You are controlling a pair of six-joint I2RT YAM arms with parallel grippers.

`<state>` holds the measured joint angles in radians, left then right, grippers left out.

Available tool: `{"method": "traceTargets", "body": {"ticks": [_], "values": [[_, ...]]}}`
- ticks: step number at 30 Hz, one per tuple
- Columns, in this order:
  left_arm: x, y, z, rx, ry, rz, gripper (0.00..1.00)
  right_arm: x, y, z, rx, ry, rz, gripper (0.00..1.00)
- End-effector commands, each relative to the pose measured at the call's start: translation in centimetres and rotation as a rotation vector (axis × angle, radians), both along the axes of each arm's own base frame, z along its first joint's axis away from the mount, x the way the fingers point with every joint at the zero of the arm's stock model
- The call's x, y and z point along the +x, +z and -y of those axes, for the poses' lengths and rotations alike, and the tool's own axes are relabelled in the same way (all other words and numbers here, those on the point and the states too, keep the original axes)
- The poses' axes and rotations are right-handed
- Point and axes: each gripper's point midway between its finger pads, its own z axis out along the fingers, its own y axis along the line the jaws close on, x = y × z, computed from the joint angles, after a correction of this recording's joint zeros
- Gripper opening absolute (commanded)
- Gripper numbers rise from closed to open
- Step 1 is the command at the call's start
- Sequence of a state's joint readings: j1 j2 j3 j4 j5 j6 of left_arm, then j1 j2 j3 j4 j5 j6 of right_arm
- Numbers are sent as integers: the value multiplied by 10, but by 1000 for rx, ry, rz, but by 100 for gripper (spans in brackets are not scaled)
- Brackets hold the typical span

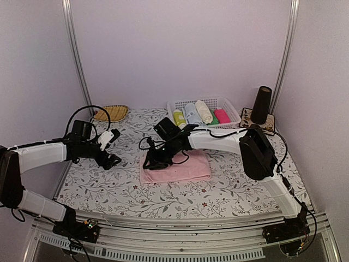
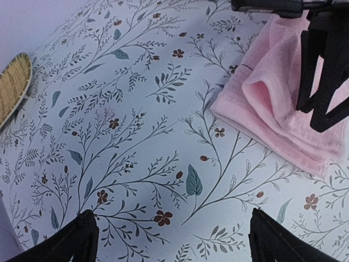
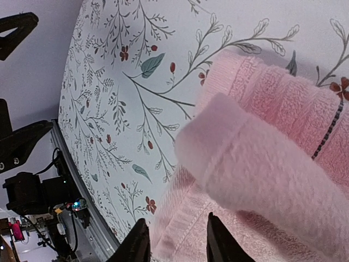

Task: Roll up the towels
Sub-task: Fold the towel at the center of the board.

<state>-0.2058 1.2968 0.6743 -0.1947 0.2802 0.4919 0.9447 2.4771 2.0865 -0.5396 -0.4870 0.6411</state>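
The pale pink towel (image 1: 182, 168) lies flat mid-table, its left end folded over into a loose loop (image 3: 256, 158). My right gripper (image 1: 155, 160) sits low at that left end. Its jaws (image 3: 175, 243) stand a little apart, open, over the towel's hemmed edge, with pink cloth lying between and under them. The left wrist view shows the towel (image 2: 272, 109) with the right gripper's black fingers (image 2: 322, 82) on it. My left gripper (image 1: 112, 150) hovers over bare tablecloth left of the towel, wide open and holding nothing (image 2: 172, 240). A cream towel roll (image 1: 203, 111) lies in the basket.
A white basket (image 1: 232, 105) at the back holds yellow-green, light blue, green and magenta rolls beside the cream one. A woven tray (image 1: 110, 113) sits at the back left. A dark cone (image 1: 262, 105) stands on a mat at the back right. Walls close in on three sides.
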Motion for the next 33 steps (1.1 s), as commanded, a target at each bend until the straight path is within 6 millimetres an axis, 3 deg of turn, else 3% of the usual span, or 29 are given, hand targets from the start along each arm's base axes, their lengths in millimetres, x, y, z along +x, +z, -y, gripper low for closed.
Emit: {"method": "traceTargets", "body": {"ticks": [1, 9, 11, 12, 14, 18, 21, 26, 30, 33], "values": [[7, 8, 0, -20, 4, 21, 97, -3, 11, -14, 65, 41, 21, 41], [13, 15, 2, -22, -1, 35, 97, -5, 54, -15, 137, 80, 85, 59], [18, 23, 6, -35, -11, 49, 97, -2, 69, -10, 143, 81, 136, 62], [21, 29, 9, -48, -19, 54, 97, -1, 86, -7, 160, 88, 169, 64], [30, 46, 19, -91, -46, 66, 97, 3, 103, 6, 169, 81, 205, 66], [35, 55, 58, -186, -171, -12, 97, 11, 130, 52, 172, 25, 276, 71], [34, 51, 89, -255, -283, -82, 97, 18, 120, 104, 125, -50, 308, 79], [42, 24, 118, -309, -365, -230, 97, 27, 103, 176, 3, -182, 376, 84], [35, 6, 129, -334, -398, -326, 97, 27, 81, 211, -84, -252, 375, 85], [36, -9, 129, -290, -381, -336, 97, 24, 66, 221, -123, -266, 364, 85]]}}
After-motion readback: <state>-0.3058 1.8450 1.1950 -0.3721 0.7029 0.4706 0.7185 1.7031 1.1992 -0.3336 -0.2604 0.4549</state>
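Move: Mid-depth near the pink towel's left end, the right hand has the towel's middle about 10 cm to its right and just below; the far right corner it heads for is some 24 cm right and 6 cm ahead. The basket stands about 28 cm ahead, 25 cm right. For the left hand the towel's far left corner is about 12 cm right, 6 cm ahead and 5 cm down, with the wicker tray roughly 30 cm straight ahead. Opening wider from a gap already begun, the right fingers come free of the towel's left end; the hand rises about 12 cm and swings some 20 cm right over the towel, slightly forward, then starts sinking towards its far right corner. The left hand, open, waits, then arcs right and forward, up and down again, to the far left corner, turning about 20 degrees clockwise. ##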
